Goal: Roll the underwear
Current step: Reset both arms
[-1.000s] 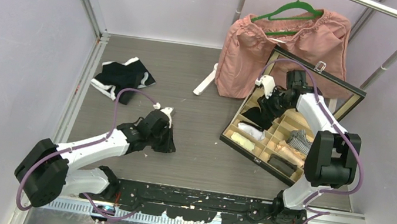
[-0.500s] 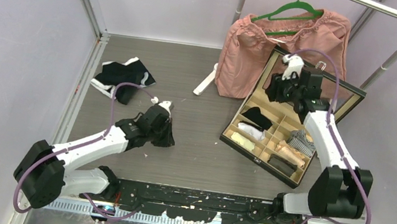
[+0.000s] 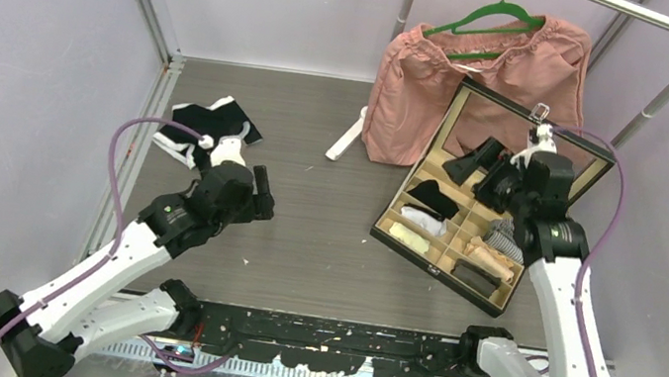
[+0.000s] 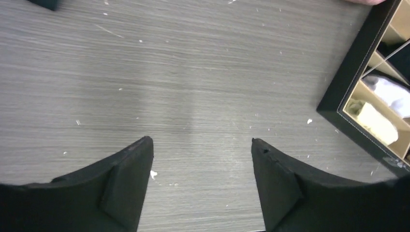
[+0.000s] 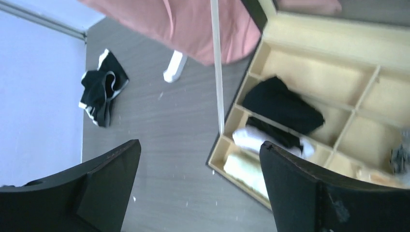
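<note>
A loose heap of black-and-white underwear [image 3: 210,125] lies on the floor at the back left, and it also shows as underwear [image 5: 101,92] in the right wrist view. My left gripper [image 3: 254,195] hovers just right of it. In its own view the left gripper [image 4: 200,141] is open over bare floor, holding nothing. A black underwear roll [image 3: 434,196] [image 5: 283,108] sits in a compartment of the divided box [image 3: 434,264]. A white piece with black [image 5: 270,137] lies in the compartment beside it. My right gripper [image 3: 488,172] [image 5: 199,144] is open and empty above the box.
The box [image 4: 338,92] stands open with a clear lid and also holds a cream roll [image 5: 246,169] and other rolled items. A pink garment [image 3: 426,82] hangs on a green hanger [image 3: 486,16] from a white rack [image 3: 664,98] behind the box. Walls close in left and back.
My left arm lifted off the floor and swung back-left toward the heap, its jaws opening. My right gripper rose over the box and opened wider.
</note>
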Controlling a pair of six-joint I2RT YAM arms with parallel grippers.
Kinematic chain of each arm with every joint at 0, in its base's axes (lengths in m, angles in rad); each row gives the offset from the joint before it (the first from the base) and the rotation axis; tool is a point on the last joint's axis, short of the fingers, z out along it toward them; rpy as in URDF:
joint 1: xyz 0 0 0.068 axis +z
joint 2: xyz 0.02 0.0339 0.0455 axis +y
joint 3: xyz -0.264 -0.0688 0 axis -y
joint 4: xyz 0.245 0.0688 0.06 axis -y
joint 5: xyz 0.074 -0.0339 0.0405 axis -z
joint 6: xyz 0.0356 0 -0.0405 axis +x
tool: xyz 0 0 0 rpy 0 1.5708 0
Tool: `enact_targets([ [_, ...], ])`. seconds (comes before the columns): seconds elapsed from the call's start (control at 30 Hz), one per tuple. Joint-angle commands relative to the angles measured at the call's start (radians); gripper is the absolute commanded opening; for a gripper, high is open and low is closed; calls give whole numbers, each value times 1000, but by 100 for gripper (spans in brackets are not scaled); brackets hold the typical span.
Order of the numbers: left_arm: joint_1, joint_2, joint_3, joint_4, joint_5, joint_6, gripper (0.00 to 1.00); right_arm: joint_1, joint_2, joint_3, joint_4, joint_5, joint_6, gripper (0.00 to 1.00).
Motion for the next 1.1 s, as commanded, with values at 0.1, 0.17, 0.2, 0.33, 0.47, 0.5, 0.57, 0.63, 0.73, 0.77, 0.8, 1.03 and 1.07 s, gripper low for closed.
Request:
enact_targets([
  [0.1, 5, -123, 111, -275, -246, -6, 100, 5, -225, -33, -366, 122, -117, 100],
  [0.17, 5, -150, 121, -315, -276, -2, 100, 5, -267, -30, -401, 166, -136, 100],
  [0.2, 5, -162, 126, -334, -291, -10, 100, 4, -282, -25, -416, 185, -146, 100],
  [0.33, 6, -226, 124, -356, -317, -12, 100, 9, -282, 11, -460, 252, -154, 100],
  [0.47, 6, -300, 109, -366, -340, -9, 100, 21, -279, 20, -445, 246, -161, 100],
  [0.5, 5, -320, 102, -366, -345, -9, 100, 23, -282, 18, -444, 246, -161, 100],
  [0.57, 4, -359, 90, -370, -353, -10, 100, 27, -281, 15, -447, 253, -161, 100],
  [0.63, 4, -376, 86, -374, -353, -10, 100, 36, -282, 17, -451, 290, -161, 100],
  [0.73, 5, -392, 85, -380, -349, -10, 100, 48, -285, 20, -453, 311, -162, 100],
  [0.77, 5, -394, 85, -381, -348, -11, 100, 50, -285, 22, -454, 312, -163, 100],
  [0.8, 5, -396, 85, -381, -347, -10, 100, 50, -287, 23, -454, 315, -165, 100],
  [1.03, 4, -408, 73, -366, -332, -6, 100, 54, -289, 23, -457, 342, -173, 100],
  [1.07, 3, -408, 71, -365, -331, -6, 100, 54, -289, 21, -455, 343, -172, 100],
])
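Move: The black underwear roll, already lying in its box cell, is about 5 cm ahead of the right hand, level with it sideways and some 20 cm below. The white roll sits about level ahead and 2 cm to the left, the peach roll some 6 cm back and 14 cm to the right. From the left hand the black roll lies about 14 cm ahead, 34 cm to the right and 13 cm down. The dark garment is some 20 cm ahead and 14 cm left of the left hand. The black underwear roll stays in its cell while the open right hand draws away, quickly back about 10 cm above the box and some 5 cm right, sinking slightly as its left side rolls down. The empty left hand swings some 11 cm left, with half as much back and up, turning counter-clockwise and tilting up as its half-open fingers spread wide; both ease to a near stop. ##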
